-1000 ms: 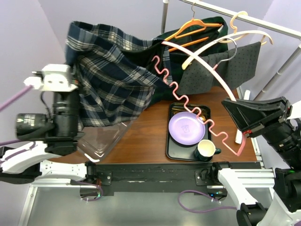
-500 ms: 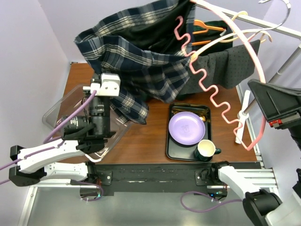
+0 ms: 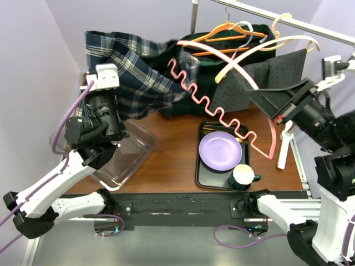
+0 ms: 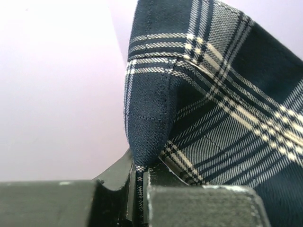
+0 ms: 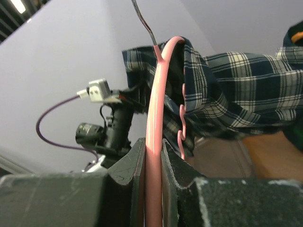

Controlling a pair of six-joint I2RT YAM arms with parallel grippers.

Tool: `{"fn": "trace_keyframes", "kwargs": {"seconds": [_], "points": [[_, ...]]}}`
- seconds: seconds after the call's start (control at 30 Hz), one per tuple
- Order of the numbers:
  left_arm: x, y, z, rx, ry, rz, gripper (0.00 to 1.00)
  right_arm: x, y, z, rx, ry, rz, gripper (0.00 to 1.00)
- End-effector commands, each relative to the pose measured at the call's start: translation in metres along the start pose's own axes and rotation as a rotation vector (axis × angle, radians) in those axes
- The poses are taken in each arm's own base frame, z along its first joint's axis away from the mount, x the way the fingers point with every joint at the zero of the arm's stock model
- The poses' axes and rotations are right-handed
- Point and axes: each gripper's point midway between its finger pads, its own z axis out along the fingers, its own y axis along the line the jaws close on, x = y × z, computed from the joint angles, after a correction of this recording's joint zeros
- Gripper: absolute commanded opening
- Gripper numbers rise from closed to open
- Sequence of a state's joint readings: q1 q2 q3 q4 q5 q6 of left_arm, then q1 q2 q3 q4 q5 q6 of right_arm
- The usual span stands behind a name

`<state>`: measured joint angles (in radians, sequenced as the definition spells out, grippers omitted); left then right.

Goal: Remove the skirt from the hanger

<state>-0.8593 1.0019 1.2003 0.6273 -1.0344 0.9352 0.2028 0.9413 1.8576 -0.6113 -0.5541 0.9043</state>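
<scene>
The navy plaid skirt (image 3: pixel 130 69) hangs in the air at the back left, stretched between my left gripper and the pink hanger. My left gripper (image 3: pixel 104 84) is shut on a folded edge of the skirt (image 4: pixel 151 123), with cloth pinched between its fingers (image 4: pixel 118 182). The pink hanger (image 3: pixel 222 113), with its wavy lower bar, slants from the skirt down toward the tray. My right gripper (image 5: pixel 154 156) is shut on the hanger's smooth pink arm (image 5: pixel 156 94). The skirt (image 5: pixel 227 90) still drapes around the hanger's far end.
A clear plastic bin (image 3: pixel 125 160) sits at the front left. A black tray (image 3: pixel 201 176) holds a purple plate (image 3: pixel 220 151) and a dark mug (image 3: pixel 242 176). Orange (image 3: pixel 227 34) and cream hangers (image 3: pixel 288 40) and a grey dotted garment (image 3: pixel 260 77) hang on the rail (image 3: pixel 310 25).
Skirt and hanger are still held high. The left gripper has pulled its skirt edge left and back, and the right gripper has swung the hanger a little left and back.
</scene>
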Motion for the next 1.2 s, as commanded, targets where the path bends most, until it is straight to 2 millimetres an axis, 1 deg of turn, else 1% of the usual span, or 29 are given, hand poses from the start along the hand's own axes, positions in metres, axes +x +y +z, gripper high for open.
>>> {"fn": "trace_keyframes", "kwargs": {"seconds": [0.0,0.03,0.07,0.1,0.13,0.17,0.2,0.23,0.27,0.33,0.37,0.43,0.47,0.6,0.67,0.7,0.73,0.77,0.8,0.83,0.87,0.9,0.93,1.0,1.03,1.07,1.1,1.13,1.17], "points": [[0.015,0.015,0.015,-0.087,0.027,-0.053,0.0,0.001,0.026,-0.014,-0.113,-0.013,-0.081,0.0],[0.023,0.013,0.018,-0.094,0.041,-0.042,0.0,0.0,0.029,-0.015,-0.123,-0.025,-0.066,0.0],[0.037,0.016,0.023,-0.113,0.073,-0.002,0.0,-0.001,0.032,-0.016,-0.135,-0.027,-0.063,0.0],[0.043,0.013,0.028,-0.112,0.079,-0.041,0.0,-0.003,0.036,-0.016,-0.147,-0.031,-0.067,0.0],[0.051,0.014,0.032,-0.121,0.097,-0.035,0.0,-0.004,0.038,-0.015,-0.152,-0.026,-0.062,0.0],[0.06,0.023,0.037,-0.146,0.128,-0.01,0.0,-0.004,0.039,-0.013,-0.157,-0.015,-0.06,0.0],[0.062,0.027,0.04,-0.163,0.137,-0.036,0.0,-0.004,0.041,-0.014,-0.158,-0.016,-0.061,0.0],[0.06,0.034,0.043,-0.182,0.14,-0.043,0.0,-0.004,0.04,-0.014,-0.156,-0.015,-0.071,0.0],[0.063,0.046,0.045,-0.217,0.152,-0.043,0.0,-0.002,0.036,-0.014,-0.141,-0.008,-0.069,0.0],[0.058,0.063,0.047,-0.257,0.142,-0.057,0.0,0.001,0.031,-0.014,-0.127,0.001,-0.084,0.0],[0.061,0.075,0.049,-0.294,0.146,-0.044,0.0,0.003,0.028,-0.012,-0.121,0.008,-0.082,0.0],[0.059,0.084,0.055,-0.319,0.145,-0.041,0.0,0.006,0.028,-0.012,-0.131,0.023,-0.088,0.0],[0.063,0.09,0.057,-0.335,0.163,-0.032,0.0,0.008,0.028,-0.011,-0.137,0.036,-0.088,0.0],[0.053,0.089,0.062,-0.306,0.16,-0.065,0.0,0.009,0.027,-0.013,-0.135,0.038,-0.127,0.0],[0.045,0.095,0.064,-0.323,0.16,-0.065,0.0,0.01,0.025,-0.012,-0.131,0.052,-0.143,0.0],[0.047,0.093,0.068,-0.331,0.173,-0.051,0.0,0.013,0.024,-0.011,-0.139,0.071,-0.159,0.0],[0.037,0.098,0.07,-0.345,0.16,-0.058,0.0,0.018,0.023,-0.009,-0.15,0.104,-0.159,0.0],[0.034,0.1,0.072,-0.353,0.161,-0.031,0.0,0.023,0.019,-0.009,-0.148,0.128,-0.153,0.0],[0.037,0.099,0.077,-0.369,0.173,-0.012,0.0,0.027,0.017,-0.009,-0.15,0.145,-0.153,0.0],[0.031,0.102,0.079,-0.389,0.157,-0.018,0.0,0.029,0.017,-0.013,-0.15,0.143,-0.154,0.0],[0.032,0.105,0.081,-0.406,0.161,0.016,0.0,0.031,0.012,-0.012,-0.138,0.144,-0.149,0.0],[0.039,0.105,0.084,-0.422,0.174,0.034,0.0,0.031,0.012,-0.014,-0.131,0.133,-0.15,0.0],[0.047,0.11,0.086,-0.447,0.192,0.056,0.0,0.028,0.012,-0.015,-0.123,0.118,-0.154,0.0],[0.06,0.114,0.087,-0.476,0.217,0.048,0.0,0.012,0.017,-0.023,-0.075,0.031,-0.197,0.0],[0.071,0.118,0.086,-0.482,0.245,0.064,0.0,0.005,0.019,-0.026,-0.057,-0.008,-0.21,0.0],[0.077,0.117,0.087,-0.483,0.248,0.029,0.0,-0.008,0.026,-0.033,-0.033,-0.08,-0.233,0.0],[0.08,0.119,0.087,-0.489,0.259,0.022,0.0,-0.015,0.03,-0.037,-0.023,-0.117,-0.252,0.0],[0.089,0.122,0.085,-0.493,0.289,0.036,0.0,-0.021,0.033,-0.041,-0.013,-0.148,-0.263,0.0],[0.091,0.122,0.085,-0.5,0.293,0.003,0.0,-0.029,0.04,-0.047,-0.01,-0.187,-0.277,0.0]]}}
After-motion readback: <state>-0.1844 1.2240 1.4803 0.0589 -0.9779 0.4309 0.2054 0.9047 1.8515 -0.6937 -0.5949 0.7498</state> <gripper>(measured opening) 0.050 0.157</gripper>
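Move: Pinched in the left fingers, the plaid skirt stretches to the robot's right, its waist still over the far end of the pink hanger, about 25 cm right of the left hand and level with it fore and aft. From the right hand, which grips the hanger, that far end is some 22 cm ahead and 27 cm left, about 4 cm higher. The cream hanger hangs roughly 20 cm straight ahead of the right hand. Pulling the skirt away from the pink hanger, the left hand goes about 15 cm left and 7 cm forward, first dipping some 6 cm, rising back, then sinking again as it swings farther left. It turns nearly 30 degrees counter-clockwise, its fingers keeping their pinch. The right hand keeps gripping the hanger nearly in place, easing down a few centimetres. ##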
